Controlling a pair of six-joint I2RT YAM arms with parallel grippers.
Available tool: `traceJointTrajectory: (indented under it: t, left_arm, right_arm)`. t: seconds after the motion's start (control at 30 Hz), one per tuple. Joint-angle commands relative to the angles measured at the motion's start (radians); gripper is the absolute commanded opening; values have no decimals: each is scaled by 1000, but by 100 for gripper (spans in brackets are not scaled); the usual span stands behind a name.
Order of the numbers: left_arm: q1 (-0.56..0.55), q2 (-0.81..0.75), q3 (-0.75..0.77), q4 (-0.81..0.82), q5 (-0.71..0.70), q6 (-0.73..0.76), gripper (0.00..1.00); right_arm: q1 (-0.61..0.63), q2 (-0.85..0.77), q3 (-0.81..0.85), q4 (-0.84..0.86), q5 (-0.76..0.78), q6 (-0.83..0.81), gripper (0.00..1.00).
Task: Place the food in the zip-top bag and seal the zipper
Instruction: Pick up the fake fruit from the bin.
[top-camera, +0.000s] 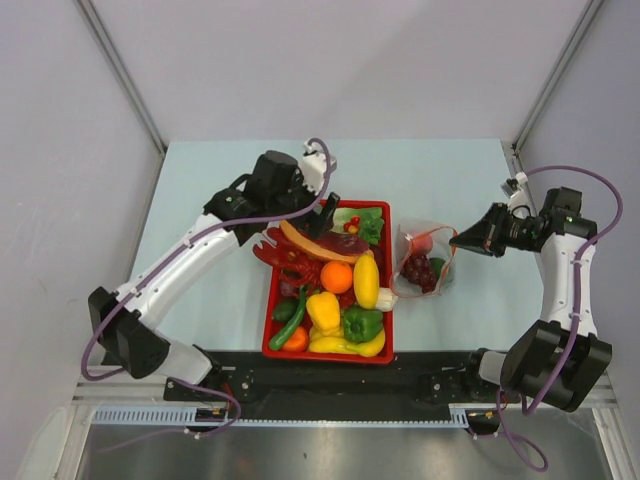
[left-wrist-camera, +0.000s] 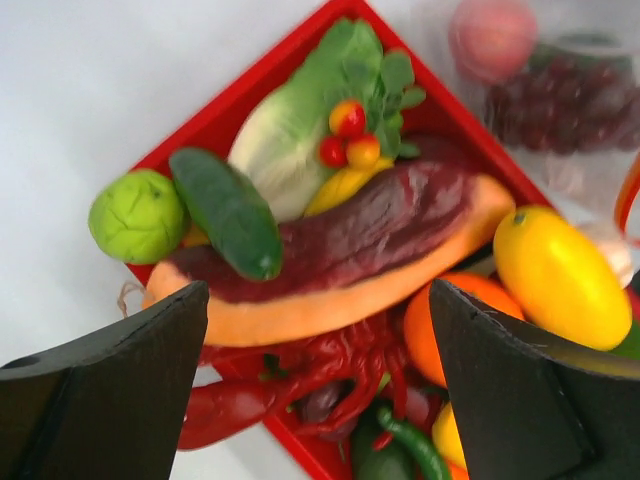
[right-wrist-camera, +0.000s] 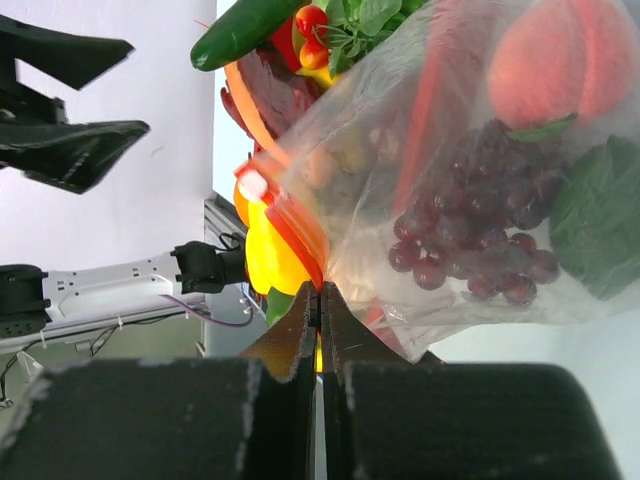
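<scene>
The clear zip-top bag (top-camera: 425, 262) lies just right of the red tray (top-camera: 270, 325). It holds a pink peach (right-wrist-camera: 555, 60), a purple grape bunch (right-wrist-camera: 480, 220) and a dark green piece (right-wrist-camera: 600, 220). My right gripper (top-camera: 460, 240) is shut on the bag's edge by the orange-red zipper (right-wrist-camera: 300, 235); it also shows in the right wrist view (right-wrist-camera: 320, 292). My left gripper (top-camera: 328, 215) is open and empty above the tray's far left part, over the meat slice (left-wrist-camera: 330, 380). An orange (top-camera: 337, 277) and a yellow lemon (top-camera: 366, 280) lie in the tray.
The tray also holds yellow (top-camera: 323, 310) and green (top-camera: 362, 323) peppers, a cucumber (left-wrist-camera: 225, 210), a meat slice (left-wrist-camera: 380, 225), lettuce (left-wrist-camera: 300, 130) and a small green ball (left-wrist-camera: 138, 215). A black rail (top-camera: 330, 385) runs along the near table edge.
</scene>
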Motion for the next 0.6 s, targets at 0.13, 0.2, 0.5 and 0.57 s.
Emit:
traceJointTrajectory:
  t: [0.13, 0.2, 0.5, 0.57]
  left_arm:
    - [-47, -151, -150, 27, 277, 122, 96]
    - [-114, -117, -141, 40, 231, 94, 95]
    - [-222, 29, -123, 151, 186, -118, 95]
    - [-237, 44, -118, 157, 166, -141, 96]
  right_arm:
    - [-1, -18, 3, 34, -16, 39, 0]
    - [0, -22, -6, 51, -15, 39, 0]
    - [12, -47, -2, 48, 2, 60, 0]
    - [17, -50, -2, 48, 5, 57, 0]
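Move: The yellow mango lies about 9 cm back from the open left gripper, some 11 cm to its right and 14 cm below. Left of the mango sits the orange, about 8 cm back and 5 cm right of the gripper. The sweet potato is nearer, 2 cm back and 4 cm right; the white mushroom lies 13 cm back and 15 cm right. From the right gripper the mango is roughly 5 cm back, 19 cm left and 11 cm below. Bring the wide-open left gripper back about 10 cm, from above the far half of the bin towards the mango, swinging right after a slight start to the left and sinking some 5 cm. Turn the hand clockwise about 20 degrees, then tip the fingers further down, staying clear above the fruit. Keep the right gripper still, shut on the bag's rim. ##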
